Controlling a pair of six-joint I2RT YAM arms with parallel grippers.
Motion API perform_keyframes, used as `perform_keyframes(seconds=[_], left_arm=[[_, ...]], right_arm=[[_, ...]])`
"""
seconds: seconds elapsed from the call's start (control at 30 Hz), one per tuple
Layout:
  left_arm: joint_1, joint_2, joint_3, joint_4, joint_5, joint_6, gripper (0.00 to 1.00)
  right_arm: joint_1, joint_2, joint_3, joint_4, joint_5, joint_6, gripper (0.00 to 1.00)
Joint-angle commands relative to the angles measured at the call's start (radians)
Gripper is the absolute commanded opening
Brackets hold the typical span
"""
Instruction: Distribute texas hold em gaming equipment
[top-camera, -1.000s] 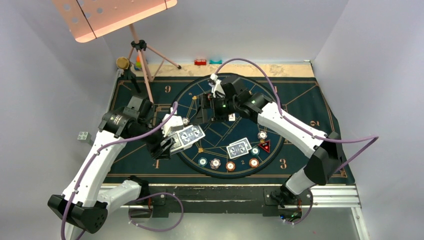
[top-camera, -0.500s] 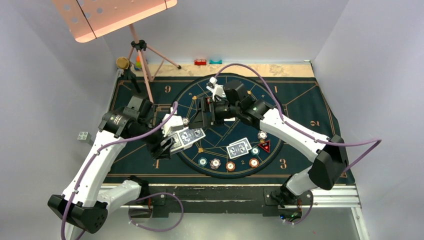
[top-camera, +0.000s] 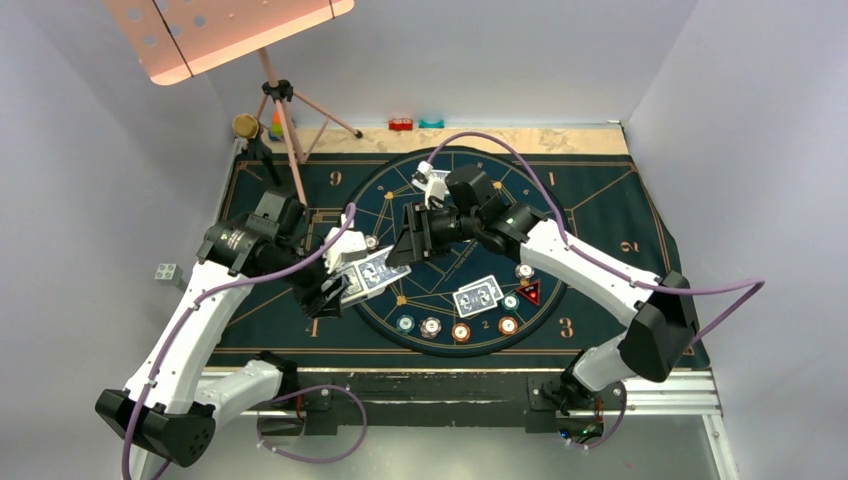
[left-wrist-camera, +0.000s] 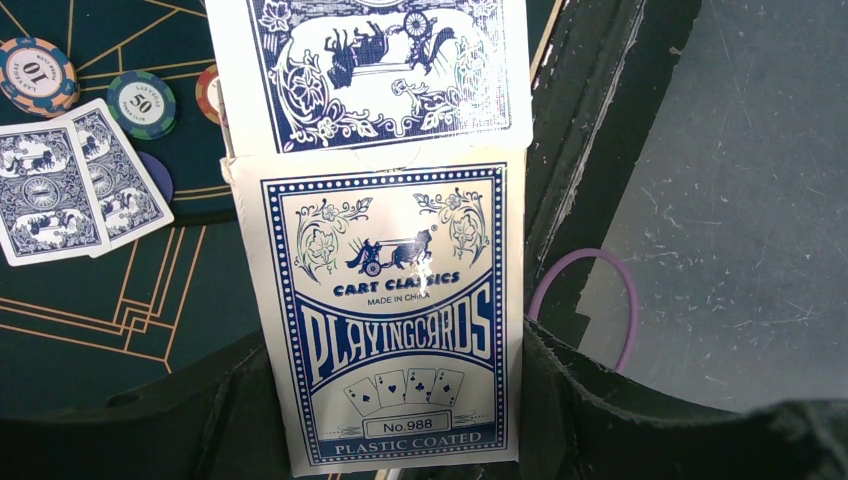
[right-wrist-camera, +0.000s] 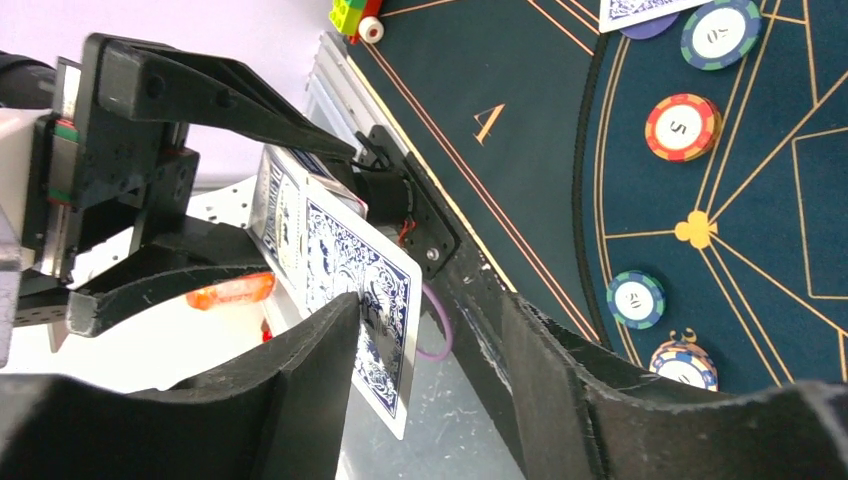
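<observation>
My left gripper (top-camera: 338, 288) is shut on a white and blue playing-card box (left-wrist-camera: 390, 320), held above the mat's left half. One blue-backed card (left-wrist-camera: 370, 70) sticks out of the box's top. My right gripper (right-wrist-camera: 430, 360) stands open around that card (right-wrist-camera: 365, 300): its left finger (right-wrist-camera: 300, 380) touches the card and the right finger (right-wrist-camera: 560, 380) is still apart. Two cards (top-camera: 478, 295) lie face down on the mat. A red triangular marker (top-camera: 529, 292) lies to their right, and several poker chips (top-camera: 430, 326) lie around them.
The dark blue mat (top-camera: 620, 215) covers the table. A pink music stand on a tripod (top-camera: 285, 110) rises at the back left, next to a yellow round thing (top-camera: 244, 125). Red (top-camera: 402, 124) and teal (top-camera: 431, 123) blocks sit at the back edge.
My right gripper has moved left and nearer, onto the card sticking out of the box, and its jaws have narrowed. The left arm and the box have stayed put.
</observation>
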Motion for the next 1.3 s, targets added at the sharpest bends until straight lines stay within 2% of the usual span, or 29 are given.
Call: perform_keyframes(seconds=[0.0, 0.13, 0.47, 0.67, 1.0, 1.27], left_arm=[[-0.003, -0.008, 0.016, 0.024, 0.018, 0.000, 0.00], [-0.002, -0.008, 0.019, 0.020, 0.019, 0.002, 0.00], [-0.003, -0.012, 0.019, 0.019, 0.022, 0.002, 0.00], [-0.002, -0.012, 0.019, 0.019, 0.020, 0.003, 0.00], [-0.003, -0.014, 0.014, 0.016, 0.019, 0.004, 0.00], [-0.003, -0.016, 0.013, 0.018, 0.020, 0.004, 0.00]], right_arm=[[0.003, -0.041, 0.039, -0.046, 0.038, -0.039, 0.55], [0.003, -0.046, 0.067, -0.095, 0.095, -0.064, 0.48], [0.003, -0.066, 0.095, -0.149, 0.152, -0.096, 0.44], [0.003, -0.082, 0.104, -0.160, 0.163, -0.097, 0.29], [0.003, -0.113, 0.157, -0.199, 0.220, -0.113, 0.17], [0.003, -0.120, 0.176, -0.206, 0.205, -0.121, 0.19]])
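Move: The right hand has the top card jutting from the card box: its middle is about 4 cm left, 2 cm back and 2 cm below. The held box lies roughly 9 cm left, 5 cm back and 3 cm below; the dealt cards on the table lie some 15 cm right, 3 cm forward and 20 cm below. From the left hand, the top card is about 8 cm right and 3 cm forward, nearly level. Right fingers close on the top card, drawing it right then up about 4 cm from the left-held box. ##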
